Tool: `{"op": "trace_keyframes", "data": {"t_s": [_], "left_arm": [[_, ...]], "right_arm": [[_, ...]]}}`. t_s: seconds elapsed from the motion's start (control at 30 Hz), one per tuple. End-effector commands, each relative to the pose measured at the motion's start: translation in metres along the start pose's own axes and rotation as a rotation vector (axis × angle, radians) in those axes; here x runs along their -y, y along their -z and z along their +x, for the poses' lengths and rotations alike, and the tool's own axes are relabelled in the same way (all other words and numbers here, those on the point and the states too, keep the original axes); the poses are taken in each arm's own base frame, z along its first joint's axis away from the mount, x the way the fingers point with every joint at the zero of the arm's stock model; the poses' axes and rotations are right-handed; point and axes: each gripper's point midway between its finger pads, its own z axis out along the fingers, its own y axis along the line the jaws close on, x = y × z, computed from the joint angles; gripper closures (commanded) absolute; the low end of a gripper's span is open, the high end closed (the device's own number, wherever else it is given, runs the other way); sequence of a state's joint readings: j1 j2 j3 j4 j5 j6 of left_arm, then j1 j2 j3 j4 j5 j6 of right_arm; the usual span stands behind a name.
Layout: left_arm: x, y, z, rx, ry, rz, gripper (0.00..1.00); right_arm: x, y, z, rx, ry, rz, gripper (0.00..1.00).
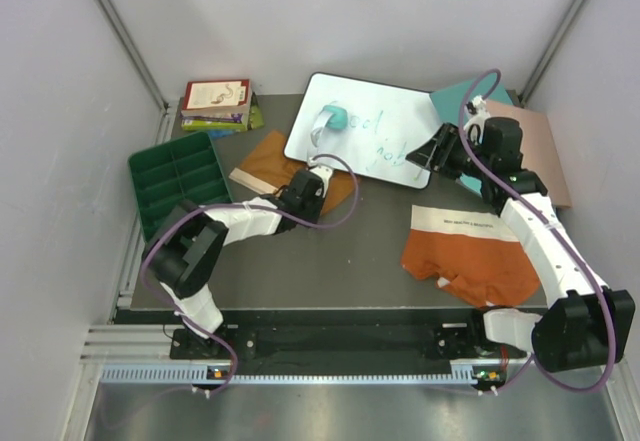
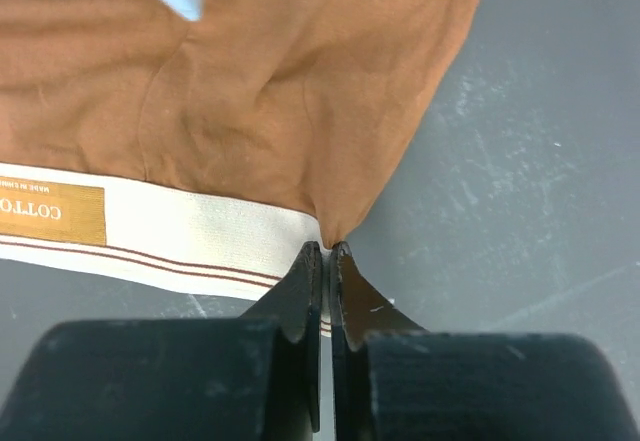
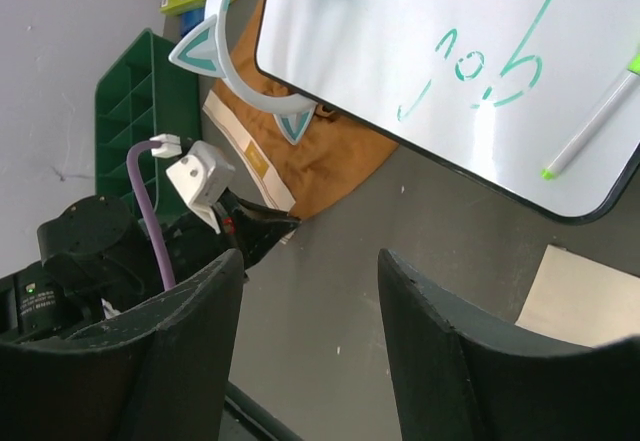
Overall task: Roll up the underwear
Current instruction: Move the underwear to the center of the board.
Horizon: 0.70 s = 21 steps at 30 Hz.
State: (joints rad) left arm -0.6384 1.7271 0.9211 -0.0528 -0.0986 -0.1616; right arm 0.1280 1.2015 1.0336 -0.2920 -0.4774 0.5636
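Note:
A mustard-tan underwear (image 1: 268, 164) (image 2: 280, 91) (image 3: 330, 166) lies flat left of centre, its far edge tucked under a whiteboard (image 1: 370, 131). My left gripper (image 1: 298, 193) (image 2: 327, 248) is shut on the right end of its cream waistband (image 2: 200, 226), the jaws pinched together on the corner. A rust-orange underwear (image 1: 480, 261) with a white waistband (image 1: 465, 223) lies crumpled at the right. My right gripper (image 1: 432, 153) (image 3: 310, 296) hovers above the table by the whiteboard's right edge, open and empty, looking toward the left gripper (image 3: 255, 226).
A teal headband (image 1: 335, 118) (image 3: 235, 56) rests on the whiteboard's left end, a green marker (image 3: 595, 121) toward the right end. A green compartment tray (image 1: 175, 176) stands at the left, books (image 1: 215, 101) behind it. Teal (image 1: 465, 96) and pink (image 1: 545, 146) boards lie at the back right.

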Motion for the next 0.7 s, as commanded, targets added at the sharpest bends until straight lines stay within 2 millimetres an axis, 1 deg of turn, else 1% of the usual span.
{"op": "trace_keyframes", "data": {"t_s": [0.0, 0.07, 0.1, 0.13, 0.17, 0.2, 0.3, 0.37, 0.47, 0.5, 0.53, 0.57, 0.6, 0.63, 0.67], "left_arm": [[0.041, 0.008, 0.036, -0.106, -0.082, 0.097, 1.0], [0.055, 0.017, 0.04, -0.109, -0.106, 0.124, 1.0], [0.068, 0.023, 0.045, -0.11, -0.126, 0.153, 1.0], [0.075, 0.027, 0.049, -0.112, -0.119, 0.168, 1.0], [0.079, 0.033, 0.055, -0.119, -0.122, 0.179, 1.0], [0.09, 0.039, 0.062, -0.126, -0.138, 0.205, 1.0], [0.101, 0.053, 0.079, -0.144, -0.159, 0.207, 1.0], [0.105, 0.063, 0.086, -0.147, -0.15, 0.214, 1.0], [0.12, 0.08, 0.095, -0.141, -0.156, 0.273, 1.0], [0.128, 0.085, 0.098, -0.135, -0.164, 0.3, 1.0], [0.135, 0.089, 0.097, -0.127, -0.133, 0.329, 1.0], [0.141, 0.096, 0.099, -0.129, -0.115, 0.373, 1.0], [0.147, 0.1, 0.098, -0.13, -0.079, 0.395, 1.0], [0.153, 0.102, 0.095, -0.115, -0.058, 0.418, 1.0], [0.155, 0.105, 0.097, -0.112, -0.041, 0.431, 1.0]], "right_arm": [[-0.01, 0.009, -0.007, 0.034, 0.062, -0.032, 0.44], [-0.009, 0.011, -0.005, 0.034, 0.067, -0.025, 0.44], [-0.006, 0.01, -0.002, 0.03, 0.067, -0.018, 0.44], [-0.006, 0.012, -0.001, 0.034, 0.07, -0.017, 0.44], [-0.003, 0.012, 0.003, 0.027, 0.066, -0.015, 0.44], [-0.003, 0.012, 0.005, 0.023, 0.064, -0.016, 0.44], [0.002, 0.01, 0.017, -0.001, 0.058, -0.015, 0.44], [0.002, 0.008, 0.025, -0.013, 0.068, -0.011, 0.44], [0.01, 0.002, 0.045, -0.049, 0.069, 0.013, 0.44], [0.008, 0.0, 0.053, -0.067, 0.074, 0.008, 0.44], [0.01, -0.002, 0.059, -0.076, 0.072, 0.019, 0.44], [0.016, -0.004, 0.07, -0.1, 0.065, 0.029, 0.44], [0.016, -0.005, 0.081, -0.127, 0.067, 0.035, 0.44], [0.021, -0.006, 0.087, -0.136, 0.064, 0.061, 0.44], [0.028, -0.007, 0.102, -0.17, 0.055, 0.079, 0.44]]}}
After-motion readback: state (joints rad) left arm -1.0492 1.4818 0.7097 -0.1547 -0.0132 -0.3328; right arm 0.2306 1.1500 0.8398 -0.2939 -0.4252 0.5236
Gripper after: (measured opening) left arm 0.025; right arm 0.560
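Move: The brown underwear is already pinched at the near right corner of its waistband by the left hand; its middle lies some 11 cm ahead and 7 cm left. The clear middle of the board is about 15 cm back and 7 cm right, level with the fingers. The cat-ear headband sits about 23 cm ahead and 2 cm right, the green tray 9 cm ahead and 38 cm left. From the right hand, the board's middle is about 15 cm back, 15 cm left and 24 cm down. The brown underwear is dragged by its waistband corner in the left hand's shut fingers, level and close over the table: first back and right, then almost straight back, roughly 18 cm towards the base and 6 cm right in all, with the wrist turning some 20 degrees clockwise. The right hand, half open and empty, sinks about 7 cm, easing back and slightly left towards the board's middle. ##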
